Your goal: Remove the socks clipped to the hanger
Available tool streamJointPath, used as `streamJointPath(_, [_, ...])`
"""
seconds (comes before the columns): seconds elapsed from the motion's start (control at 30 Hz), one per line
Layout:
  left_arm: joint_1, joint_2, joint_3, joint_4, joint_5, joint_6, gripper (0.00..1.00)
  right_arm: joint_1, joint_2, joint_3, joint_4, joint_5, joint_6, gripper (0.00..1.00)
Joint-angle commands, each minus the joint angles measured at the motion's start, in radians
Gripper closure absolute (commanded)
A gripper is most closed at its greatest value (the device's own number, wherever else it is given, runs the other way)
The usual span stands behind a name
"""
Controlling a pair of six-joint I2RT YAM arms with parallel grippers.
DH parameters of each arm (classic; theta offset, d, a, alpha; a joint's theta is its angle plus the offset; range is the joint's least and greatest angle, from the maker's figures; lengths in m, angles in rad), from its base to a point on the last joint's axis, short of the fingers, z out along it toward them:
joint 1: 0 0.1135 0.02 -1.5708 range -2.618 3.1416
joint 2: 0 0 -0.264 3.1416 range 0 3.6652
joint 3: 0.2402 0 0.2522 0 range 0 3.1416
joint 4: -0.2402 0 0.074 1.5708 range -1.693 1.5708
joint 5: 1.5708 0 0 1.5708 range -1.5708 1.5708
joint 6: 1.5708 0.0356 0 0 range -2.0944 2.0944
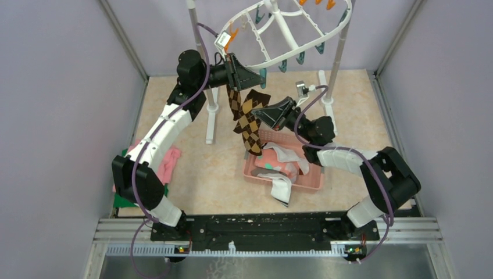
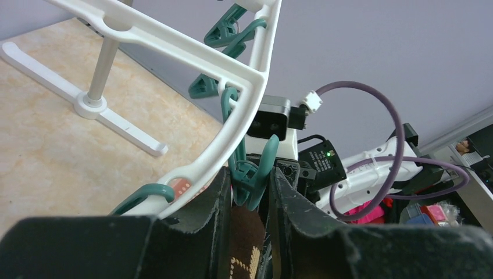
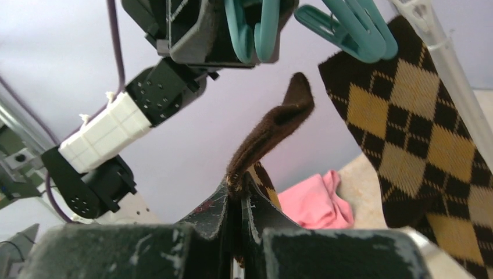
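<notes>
The white hanger (image 1: 290, 35) (image 2: 232, 70) sits high at the back on its stand. Two brown-tan argyle socks (image 1: 249, 131) dangle below its near edge. My left gripper (image 1: 244, 74) (image 2: 250, 177) is closed on a teal clip (image 2: 251, 183) (image 3: 253, 29) at the rim, with brown sock fabric (image 2: 244, 244) just under it. My right gripper (image 1: 263, 111) (image 3: 239, 186) is shut on one argyle sock (image 3: 273, 125), whose brown end stands free below that clip. The other argyle sock (image 3: 407, 145) hangs from a neighbouring teal clip (image 3: 349, 29).
A pink basket (image 1: 314, 180) under the socks holds a white sock (image 1: 285, 189) and a pink spotted one (image 1: 267, 163). Folded pink (image 1: 171, 163) (image 3: 314, 203) and green (image 1: 125, 200) cloths lie at the left. Stand poles (image 1: 212, 104) (image 1: 337, 64) and a stand foot (image 2: 93, 104) rise nearby.
</notes>
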Motion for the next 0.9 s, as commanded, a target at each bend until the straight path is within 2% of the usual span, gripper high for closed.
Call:
streamJointPath(0.0, [0.005, -0.004, 0.034, 0.012, -0.011, 0.019, 1.0, -0.021, -0.166, -0.029, -0.177, 0.003, -0.199, 1.0])
streamJointPath(0.27, [0.008, -0.02, 0.004, -0.007, -0.018, 0.047, 1.0, -0.059, -0.508, -0.072, -0.829, 0.088, -0.649, 1.0])
streamJointPath(0.5, [0.009, -0.025, 0.012, -0.041, -0.031, 0.071, 1.0, -0.061, -0.643, -0.092, -1.176, 0.149, -0.756, 1.0])
streamJointPath(0.53, [0.009, -0.025, 0.014, -0.044, -0.033, 0.073, 1.0, -0.061, -0.649, -0.105, -1.203, 0.159, -0.76, 0.93])
streamJointPath(0.63, [0.008, -0.027, 0.016, -0.056, -0.038, 0.082, 1.0, -0.06, -0.657, -0.121, -1.258, 0.187, -0.773, 0.53])
streamJointPath(0.67, [0.009, -0.027, 0.019, -0.061, -0.039, 0.084, 1.0, -0.06, -0.653, -0.115, -1.27, 0.189, -0.785, 0.25])
streamJointPath(0.7, [0.009, -0.028, 0.021, -0.064, -0.04, 0.087, 1.0, -0.061, -0.649, -0.105, -1.276, 0.192, -0.797, 0.03])
streamJointPath(0.8, [0.008, -0.027, 0.026, -0.074, -0.046, 0.093, 1.0, -0.059, -0.638, -0.084, -1.236, 0.217, -0.826, 0.01])
streamJointPath(0.87, [0.009, -0.027, 0.03, -0.08, -0.048, 0.096, 1.0, -0.041, -0.608, -0.083, -1.133, 0.256, -0.854, 0.01])
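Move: The salmon basket I carry the argyle sock to has its middle about 6 cm ahead of my right hand, 9 cm to its right and 31 cm below. A white sock hangs over the near rim, some 14 cm nearer me than that middle. From the right hand, the second argyle sock hangs about 8 cm ahead, 7 cm to the left and 5 cm lower. From my left hand the basket lies straight ahead by 1 cm, 6 cm right and 37 cm below. With the argyle sock already free of the clothespin, my right hand swings it about 10 cm to the right, away from the hanger and over the basket, then drops roughly 10 cm. The fingers tip from slanting upward to pointing down, some 45 degrees, turning a little clockwise, and spread wide on the way down to let go. My left hand keeps its pinch on the clothespin, easing down just over a centimetre. ##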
